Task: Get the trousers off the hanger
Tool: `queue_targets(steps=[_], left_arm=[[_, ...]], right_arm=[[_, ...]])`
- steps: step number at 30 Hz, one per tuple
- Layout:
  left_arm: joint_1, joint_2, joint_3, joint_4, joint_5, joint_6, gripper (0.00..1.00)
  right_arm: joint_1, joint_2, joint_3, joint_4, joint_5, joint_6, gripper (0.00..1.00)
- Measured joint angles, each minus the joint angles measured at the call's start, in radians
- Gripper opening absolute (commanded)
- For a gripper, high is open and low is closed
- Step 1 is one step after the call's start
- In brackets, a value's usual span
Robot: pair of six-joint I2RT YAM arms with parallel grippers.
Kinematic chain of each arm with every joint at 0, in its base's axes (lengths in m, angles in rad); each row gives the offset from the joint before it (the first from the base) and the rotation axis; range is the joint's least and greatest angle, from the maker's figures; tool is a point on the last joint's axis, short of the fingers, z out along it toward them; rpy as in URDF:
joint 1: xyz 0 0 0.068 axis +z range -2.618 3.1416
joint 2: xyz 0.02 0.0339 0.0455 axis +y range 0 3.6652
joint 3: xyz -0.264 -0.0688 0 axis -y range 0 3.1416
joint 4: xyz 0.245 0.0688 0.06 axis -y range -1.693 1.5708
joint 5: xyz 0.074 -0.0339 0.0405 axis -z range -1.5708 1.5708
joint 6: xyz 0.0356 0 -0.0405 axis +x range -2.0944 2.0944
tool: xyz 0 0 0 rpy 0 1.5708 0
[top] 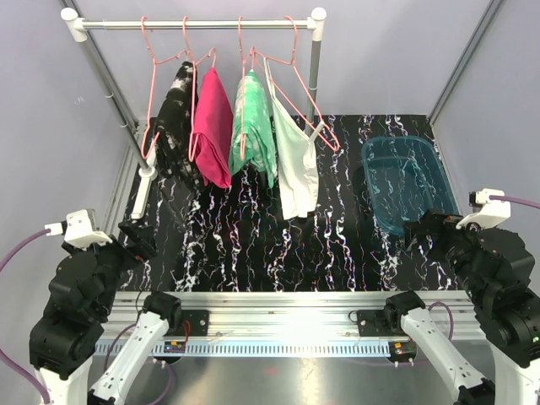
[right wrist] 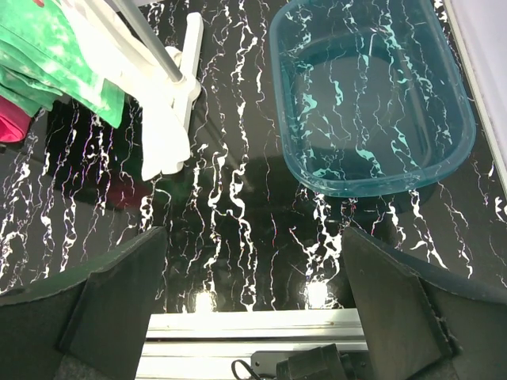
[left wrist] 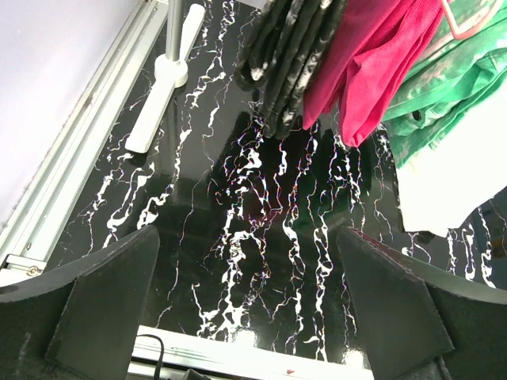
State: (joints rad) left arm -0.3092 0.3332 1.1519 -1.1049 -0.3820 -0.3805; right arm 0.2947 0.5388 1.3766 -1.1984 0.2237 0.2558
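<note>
Four garments hang on pink wire hangers from a white rail (top: 194, 24) at the back: a black-and-white patterned one (top: 175, 118), a magenta one (top: 213, 126), a green tie-dye one (top: 253, 126) and a white strappy top (top: 295, 160). The first three are draped over their hangers; I cannot tell for sure which is the trousers. The left wrist view shows the black (left wrist: 293, 55), magenta (left wrist: 372, 55) and green (left wrist: 451, 95) garments ahead. My left gripper (top: 135, 240) (left wrist: 249, 309) is open and empty at the front left. My right gripper (top: 422, 229) (right wrist: 253, 301) is open and empty at the front right.
A teal plastic tub (top: 405, 181) (right wrist: 372, 95) lies on the black marbled table at the right, just beyond my right gripper. The rack's white feet (top: 145, 190) (left wrist: 158, 95) (right wrist: 186, 79) rest on the table. Grey walls close in both sides.
</note>
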Motion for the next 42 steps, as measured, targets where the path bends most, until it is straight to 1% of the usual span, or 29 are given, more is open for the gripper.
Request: queue_targets(steps=[9,12,18,21,24,27,31,37,39,42], left_arm=[[0.000,0.004,0.046,-0.009,0.014,0.032,0.99],[0.000,0.033,0.119,-0.032,0.019,0.051,0.99],[0.000,0.114,0.268,-0.025,0.047,0.099,0.99],[0.000,0.195,0.364,-0.023,0.048,0.116,0.99],[0.000,0.311,0.481,-0.015,0.020,0.117,0.99],[0.000,0.411,0.557,0.020,-0.010,0.120,0.99],[0.000,0.515,0.603,0.067,-0.054,0.133,0.99],[0.000,0.626,0.609,0.188,-0.109,0.204,0.99],[0.000,0.655,0.612,0.229,-0.117,0.234,0.99],[0.022,0.733,0.670,0.251,-0.104,0.278,0.99]], right_arm=[[0.000,-0.002,-0.037,0.007,-0.006,0.000,0.99],[0.000,-0.002,-0.055,0.013,-0.042,-0.002,0.99],[0.000,-0.002,-0.104,0.041,-0.127,-0.001,0.99],[0.000,-0.002,-0.118,0.056,-0.157,-0.001,0.99],[0.000,-0.002,-0.119,0.061,-0.178,-0.001,0.99],[0.000,-0.002,-0.119,0.069,-0.192,-0.001,0.99],[0.000,-0.001,-0.118,0.071,-0.227,-0.003,0.99],[0.000,0.000,-0.106,0.071,-0.263,-0.006,0.99],[0.000,0.000,-0.106,0.071,-0.273,-0.006,0.99],[0.000,0.000,-0.106,0.071,-0.287,-0.006,0.99]])
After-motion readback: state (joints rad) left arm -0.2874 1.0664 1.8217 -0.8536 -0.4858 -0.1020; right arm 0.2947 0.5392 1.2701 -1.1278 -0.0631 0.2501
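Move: The leftmost hanger, the one carrying the black trousers, has its middle roughly 28 cm ahead of the left hand, in line sideways and about 8 cm above it; the black trousers hang some 27 cm ahead, 3 cm right and 9 cm below. The red trousers are about 8 cm right of the black ones, and the rack's left post is 29 cm ahead, 7 cm left. From the right hand, that hanger lies some 59 cm left, 27 cm ahead. Towards the black trousers' hanger, the left hand first climbs almost straight up, then swings forward beside the rack while still rising, in all about 18 cm up and 14 cm forward. It stays open and empty, rolling its left side up and tipping its fingers slightly upward. The right hand, also open, drifts some 5 cm left, dips slightly and turns counter-clockwise. ##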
